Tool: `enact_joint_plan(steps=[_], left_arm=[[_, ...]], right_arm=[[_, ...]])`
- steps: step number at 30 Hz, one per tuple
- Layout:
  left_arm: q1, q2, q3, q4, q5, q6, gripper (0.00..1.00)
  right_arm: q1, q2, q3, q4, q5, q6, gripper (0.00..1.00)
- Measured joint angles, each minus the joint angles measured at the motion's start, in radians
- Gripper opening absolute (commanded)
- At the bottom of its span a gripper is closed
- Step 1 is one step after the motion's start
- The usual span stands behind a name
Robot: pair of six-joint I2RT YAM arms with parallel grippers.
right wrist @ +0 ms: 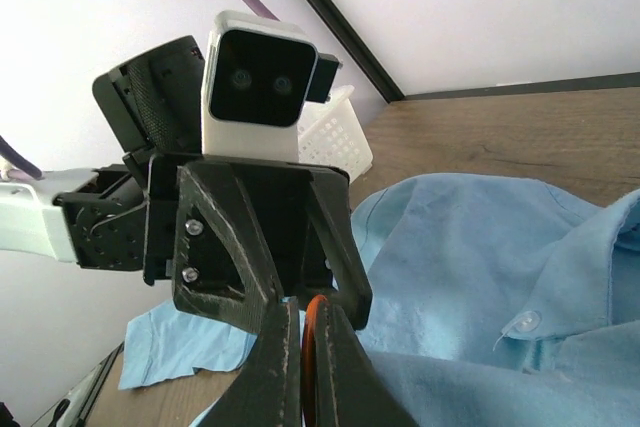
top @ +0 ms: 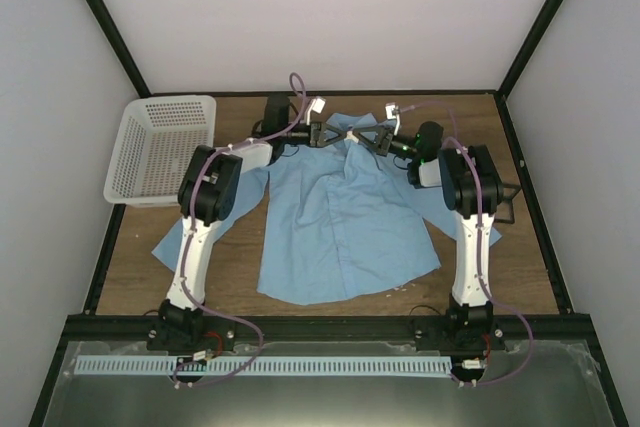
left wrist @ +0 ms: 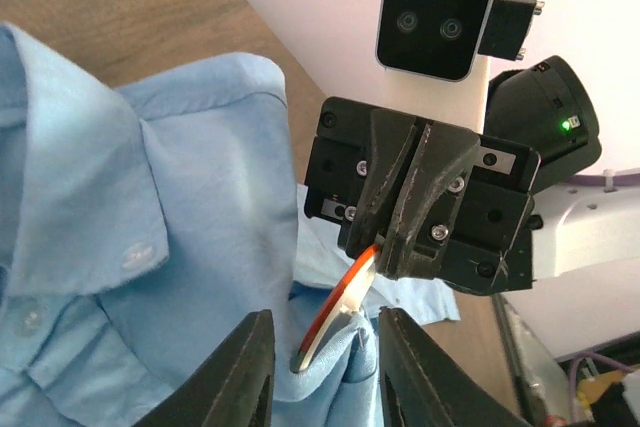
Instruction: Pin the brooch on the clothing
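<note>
The light blue shirt [top: 340, 227] lies spread on the table with its collar at the far side. Both grippers meet above the collar. My right gripper [right wrist: 311, 309] is shut on the orange-red brooch [right wrist: 310, 347], holding it edge-on by its upper rim. In the left wrist view the brooch [left wrist: 338, 315] has its lower edge tucked into a raised fold of the shirt [left wrist: 200, 197]. My left gripper [left wrist: 325, 319] is open and straddles that fold and the brooch, with a gap on either side. From above, the left gripper [top: 335, 134] and right gripper [top: 372, 137] face each other tip to tip.
A white mesh basket [top: 160, 147] stands at the back left of the table. A small black frame [top: 508, 199] sits by the right arm. The shirt's sleeves trail out to both sides, under the arms.
</note>
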Motion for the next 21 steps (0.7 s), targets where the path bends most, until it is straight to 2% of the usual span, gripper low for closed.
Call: enact_joint_plan(steps=[10,15,21], left_arm=[[0.000,0.046,0.018,0.073,0.034,-0.077,0.17],[-0.001,0.056,0.024,0.095,0.043,-0.095,0.06],[-0.003,0.056,0.024,0.126,0.057,-0.105,0.01]], right_arm=[[0.000,0.000,0.000,-0.006,-0.005,0.000,0.01],[-0.003,0.000,0.000,-0.008,-0.003,0.000,0.00],[-0.013,0.000,0.000,-0.023,0.002,0.000,0.01]])
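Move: The brooch stands between the two grippers: its middle lies about 3 cm to the right of the left hand and roughly level with it, its near edge already between the open fingers, and the right hand keeps hold of its far edge. From the right hand its middle is some 2 cm to the left. The raised shirt fold hangs about 4 cm under the brooch, and the collar flap lies roughly 7 cm ahead of it and 5 cm lower. With its fingers pointing right and already straddling the brooch, the left hand stays nearly in place, easing only about half a centimetre to the right with a small wrist turn of some 5 degrees, while its fingers close from about a third open to almost shut and pinch the brooch's near edge. The right hand keeps its shut grip on the opposite edge and, late on, shifts about half a centimetre to the right and slightly forward. ##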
